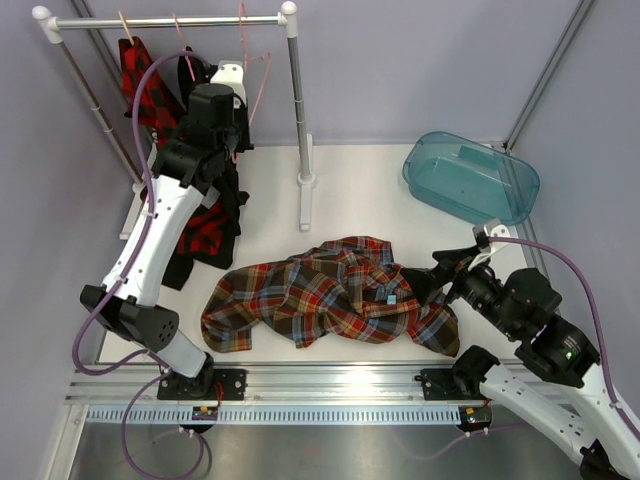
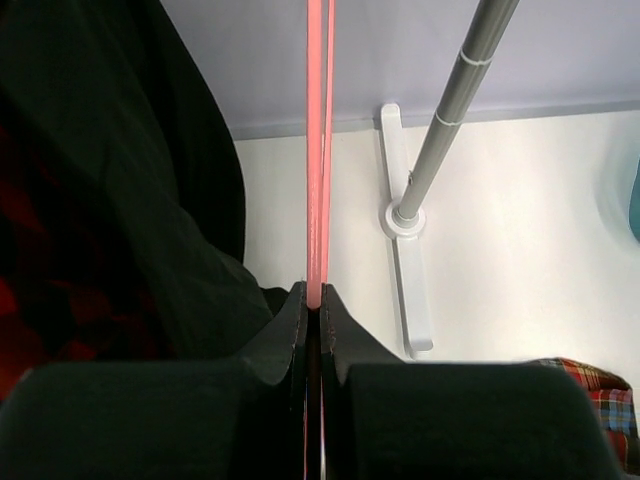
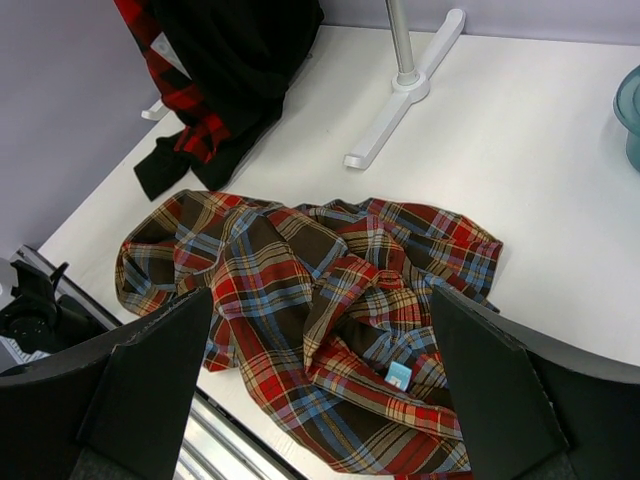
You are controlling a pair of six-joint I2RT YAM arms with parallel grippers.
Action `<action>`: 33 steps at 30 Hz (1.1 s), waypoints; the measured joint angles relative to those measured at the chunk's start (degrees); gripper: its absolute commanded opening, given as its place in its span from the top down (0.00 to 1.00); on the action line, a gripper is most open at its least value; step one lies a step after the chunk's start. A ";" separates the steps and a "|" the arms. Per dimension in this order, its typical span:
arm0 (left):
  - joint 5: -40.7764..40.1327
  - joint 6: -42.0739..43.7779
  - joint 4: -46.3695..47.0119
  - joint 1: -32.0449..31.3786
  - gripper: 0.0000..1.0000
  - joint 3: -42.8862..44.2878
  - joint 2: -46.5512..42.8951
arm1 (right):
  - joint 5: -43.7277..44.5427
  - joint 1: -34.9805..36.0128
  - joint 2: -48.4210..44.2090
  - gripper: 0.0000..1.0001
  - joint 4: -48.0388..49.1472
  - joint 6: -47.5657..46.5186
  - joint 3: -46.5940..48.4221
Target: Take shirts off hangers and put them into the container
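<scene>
The tartan shirt (image 1: 330, 295) lies crumpled on the table, off its hanger. My right gripper (image 1: 443, 276) hovers at its right edge, open, with the shirt (image 3: 320, 300) spread between and below the wide jaws (image 3: 320, 340). My left gripper (image 2: 316, 298) is up by the rail, shut on the thin pink wire of a hanger (image 2: 318, 150), next to the black shirt (image 2: 120, 200). In the top view that gripper (image 1: 236, 150) holds the hanger (image 1: 256, 85) beside the hanging black shirt (image 1: 228, 195) and the red-and-black check shirt (image 1: 138, 85). The teal container (image 1: 470, 178) stands at the back right with nothing in it.
A white clothes rail (image 1: 170, 21) spans the back left on a grey post (image 1: 298, 100) with a white foot (image 1: 306, 195). More pink hangers (image 1: 125, 25) hook over it. Grey frame poles run along both sides of the table.
</scene>
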 measured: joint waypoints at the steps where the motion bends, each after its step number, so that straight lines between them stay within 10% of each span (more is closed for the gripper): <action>1: 0.31 -0.31 0.04 0.02 1.00 -0.17 0.35 | 0.00 0.00 0.04 0.01 0.00 0.00 -0.09; 14: 1.70 -2.60 0.90 0.55 0.01 -3.32 -3.41 | 0.37 0.00 9.44 0.00 0.02 0.90 -0.31; 33: 0.20 -1.73 11.98 0.61 0.01 -45.57 -45.40 | 5.09 16.90 56.08 0.01 4.02 3.02 13.20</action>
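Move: The left hand holds the pink hanger just under its neck; the spot on the rail where the hook hangs is about 12 cm above and 4 cm ahead of it. The black shirt's middle hangs some 6 cm to its left and the red checked one about 14 cm left, both level ahead and 14 cm lower. From the right hand, the plaid shirt's middle lies about 12 cm left, 4 cm ahead, 29 cm down; the container sits 28 cm ahead, 20 cm right, 25 cm down. The left fingers open wide and let go of the hanger after a slight dip, then the hand backs away from the rail by about 15 cm and drifts left, rising before it sinks. Meanwhile the right hand, fingers staying open, swings down and left some 17 cm each way over the plaid shirt, tipping downward and rolling its left side low; it is still above the cloth. ##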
